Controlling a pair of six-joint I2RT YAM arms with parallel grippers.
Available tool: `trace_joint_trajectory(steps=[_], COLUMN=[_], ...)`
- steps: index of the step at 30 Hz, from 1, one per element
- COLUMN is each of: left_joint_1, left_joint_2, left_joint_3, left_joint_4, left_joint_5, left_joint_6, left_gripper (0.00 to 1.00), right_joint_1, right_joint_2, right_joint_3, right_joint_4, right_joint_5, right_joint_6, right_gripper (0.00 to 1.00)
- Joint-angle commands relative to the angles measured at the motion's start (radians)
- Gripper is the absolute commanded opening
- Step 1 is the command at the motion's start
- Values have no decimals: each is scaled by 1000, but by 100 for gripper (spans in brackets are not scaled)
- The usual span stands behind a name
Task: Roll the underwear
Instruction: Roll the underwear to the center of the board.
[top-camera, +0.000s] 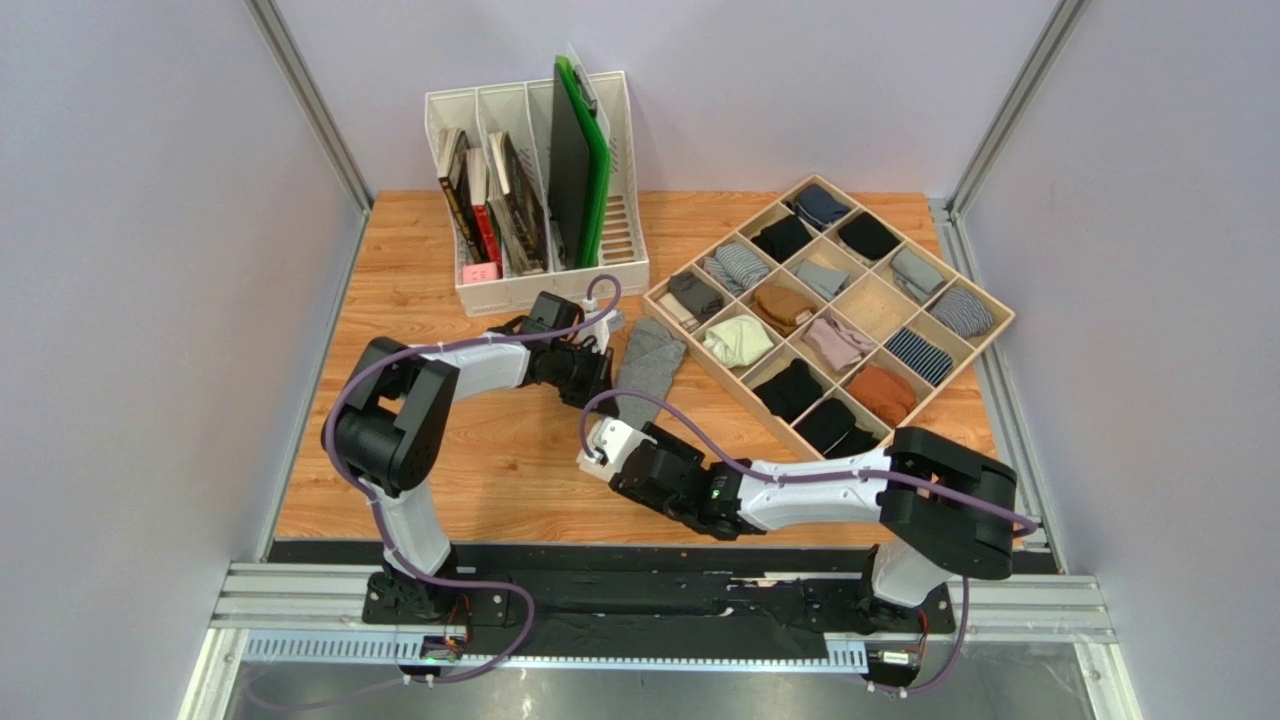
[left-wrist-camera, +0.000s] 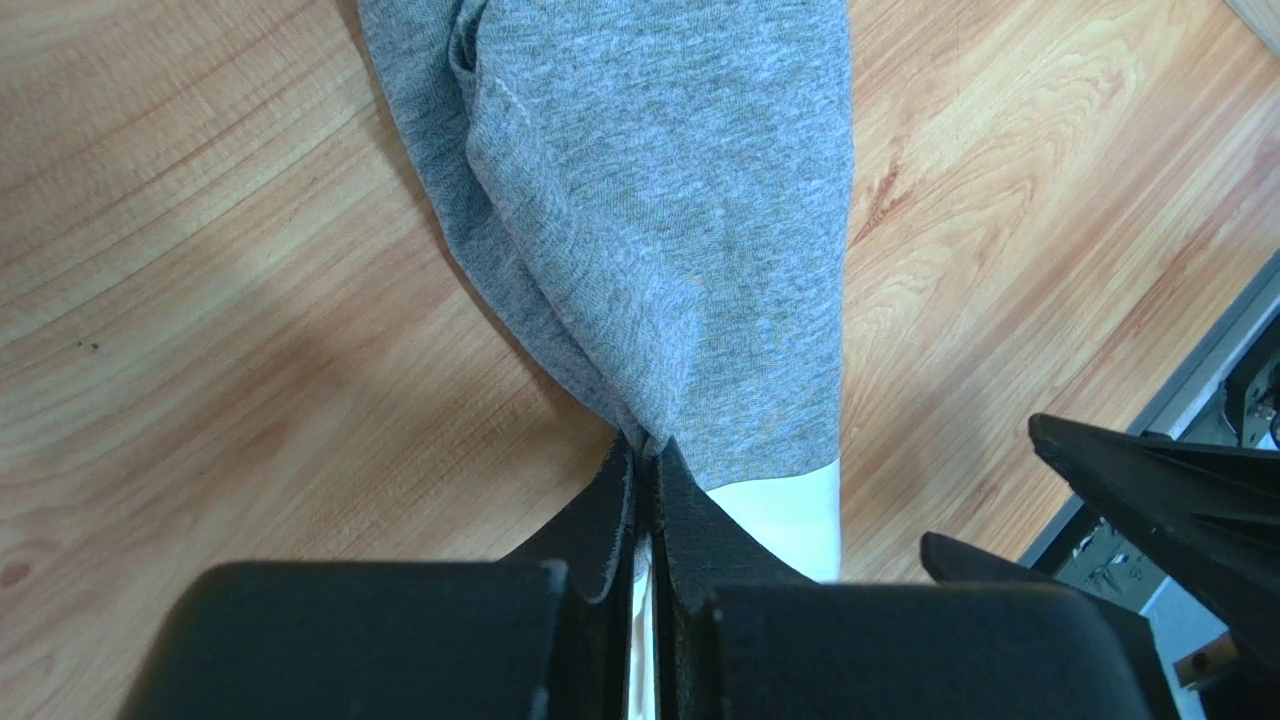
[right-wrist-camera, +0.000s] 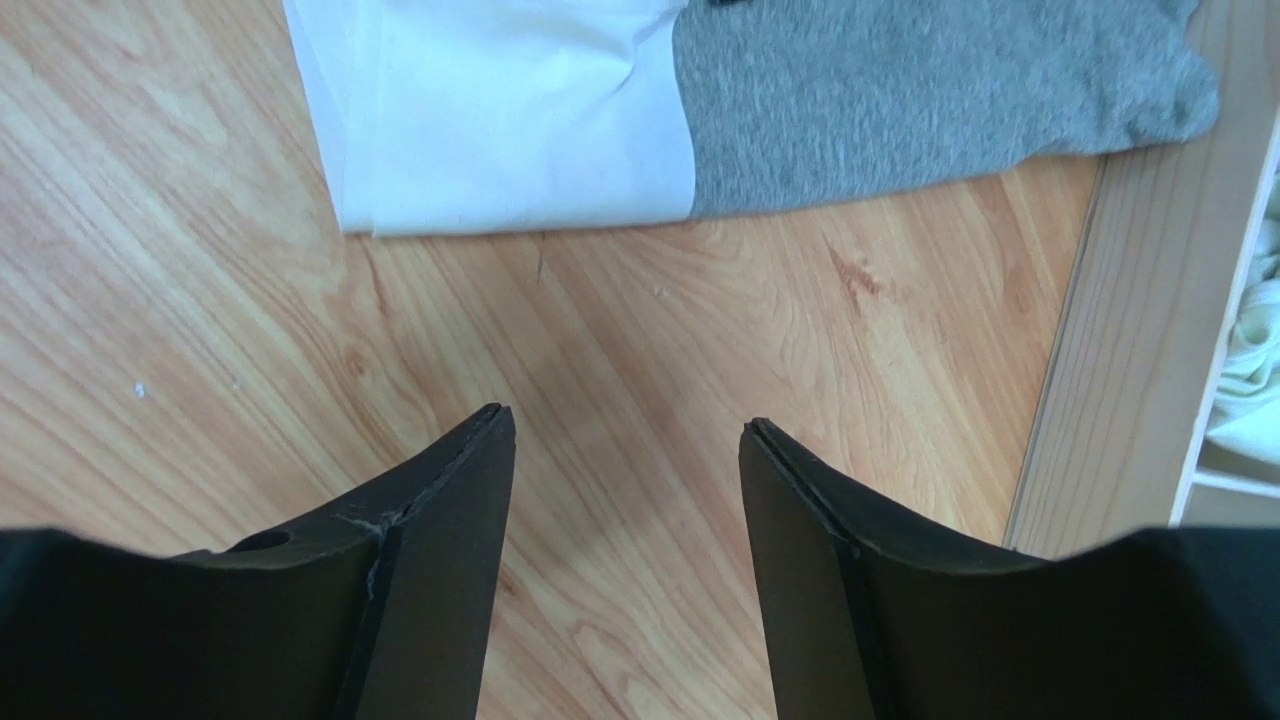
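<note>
The underwear (top-camera: 651, 357) lies as a long folded strip on the wooden table, between the arms and the sorting tray. In the left wrist view its heather-grey knit (left-wrist-camera: 661, 225) stretches away from me, and the white waistband (left-wrist-camera: 781, 518) sits by the fingers. My left gripper (left-wrist-camera: 646, 450) is shut on a pinched fold of the grey fabric at the waistband end (top-camera: 598, 375). My right gripper (right-wrist-camera: 627, 420) stands open over bare wood, nothing between its fingers, a short way in front of the waistband (right-wrist-camera: 511, 135) and grey cloth (right-wrist-camera: 932, 105). In the top view it (top-camera: 601, 425) sits just below the strip.
A wooden grid tray (top-camera: 1004, 318) holding several rolled bundles stands at the right, its wall (right-wrist-camera: 1112, 345) close beside my right gripper. A white file holder (top-camera: 541, 278) with books and a green board (top-camera: 579, 158) stands behind the left gripper.
</note>
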Motion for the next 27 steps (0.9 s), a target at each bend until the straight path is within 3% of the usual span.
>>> trace_joint_trajectory(steps=[1,13,27], left_joint_1=[5,19,24], left_joint_2=[40,48,40], left_joint_3=[18,20,16], left_joint_4=[-19,-16,-12], left_joint_5=[-23,6,16], left_joint_6=[37,33,31], left_gripper=[0,0,0], right_joint_1=[23,94,126], right_joint_2=[28,168,244], right_joint_3=[4,13,48], right_joint_4=[153,292,356], right_joint_5=[50,114,87], right_joint_6=[-47,-142,-216], right_gripper=[60,57,54])
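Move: The underwear lies as a folded strip. The middle of its white hem is about 8 cm left of the right hand, 1 cm ahead and 2 cm below. The left gripper's tips stand roughly 4 cm ahead and 9 cm left of the right hand. The wooden tray's middle is some 18 cm ahead and 19 cm to the right. From the left hand, shut on the strip's edge, the hem's middle is 4 cm back, with no sideways offset, and 1 cm lower. Slide the open right gripper about 6 cm left to the right edge of the underwear's white hem, sinking about 1 cm early on. As it goes, turn it some 10 degrees counter-clockwise and tip the fingers up about as much, keeping them apart at the edge. Hold the left gripper still, shut on the folded cloth just beyond the hem. ##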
